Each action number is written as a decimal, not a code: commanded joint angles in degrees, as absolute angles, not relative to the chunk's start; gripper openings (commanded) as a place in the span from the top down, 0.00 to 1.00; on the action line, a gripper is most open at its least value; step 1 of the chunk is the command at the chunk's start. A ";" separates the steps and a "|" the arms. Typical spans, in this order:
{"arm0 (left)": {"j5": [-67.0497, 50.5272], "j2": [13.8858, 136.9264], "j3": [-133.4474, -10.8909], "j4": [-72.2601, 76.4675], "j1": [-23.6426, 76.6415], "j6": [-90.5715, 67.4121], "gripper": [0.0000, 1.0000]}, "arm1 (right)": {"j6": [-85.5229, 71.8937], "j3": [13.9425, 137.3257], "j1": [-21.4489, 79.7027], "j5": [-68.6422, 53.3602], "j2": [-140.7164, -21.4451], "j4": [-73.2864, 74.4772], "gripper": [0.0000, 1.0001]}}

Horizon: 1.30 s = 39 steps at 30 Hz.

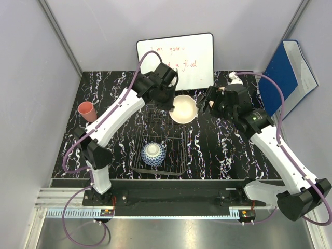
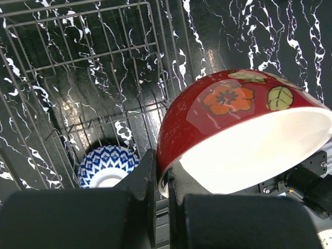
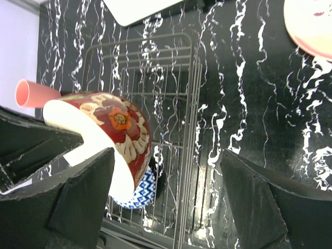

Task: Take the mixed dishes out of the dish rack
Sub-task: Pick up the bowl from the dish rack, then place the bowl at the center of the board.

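Note:
My left gripper [image 1: 171, 105] is shut on the rim of the cream bowl [image 1: 184, 109]. It holds the bowl tilted in the air by the far right corner of the black wire dish rack [image 1: 171, 158]. The left wrist view shows the bowl's red flowered outside [image 2: 228, 101] with my fingers [image 2: 147, 176] pinching its rim. The blue-and-white bowl [image 1: 154, 153] sits upside down in the rack [image 2: 78, 78]. My right gripper [image 1: 212, 101] is open and empty just right of the cream bowl [image 3: 122, 132]. The salmon-pink cup [image 1: 87, 110] stands on the table at the left. The pale plate [image 3: 311, 26] lies on the table. The clear glass is out of view.
A whiteboard [image 1: 176, 57] leans at the back of the table. A blue binder [image 1: 285, 78] stands at the back right. A small white object [image 1: 234, 78] shows behind the right arm. Grey walls close in both sides.

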State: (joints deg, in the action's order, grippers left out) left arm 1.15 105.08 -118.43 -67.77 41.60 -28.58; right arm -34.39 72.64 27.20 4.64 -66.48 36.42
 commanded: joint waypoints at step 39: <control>9.99 103.01 -125.59 -62.93 45.62 -29.00 0.36 | -31.38 70.83 29.88 15.99 -67.24 39.28 1.00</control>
State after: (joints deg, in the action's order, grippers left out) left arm 2.68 108.86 -121.95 -65.71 46.83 -29.21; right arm -30.48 66.65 30.28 9.52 -71.24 39.09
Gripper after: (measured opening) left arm 0.539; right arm 0.114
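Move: The red flowered bowl hangs by its rim in the left fingers, its middle about 5 cm right, 1 cm back and 3 cm below. The right gripper, wide open, is some 16 cm to the left hand's right, 2 cm back and 3 cm higher. From the right hand, the bowl's middle is about 10 cm left, 1 cm ahead, 6 cm down; the plate lies roughly 12 cm ahead, 9 cm right, 23 cm down. The blue bowl sits about 11 cm back, 7 cm left and 19 cm below the left hand. Rightward and slightly down, the left hand carries the bowl about 4 cm towards the right gripper, which sinks some 8 cm while tipping down and rolling its left side lower, then shuts on the bowl's right rim. The right hand then eases 2 cm back to the right with its grip as the left fingers open and begin to rise. ##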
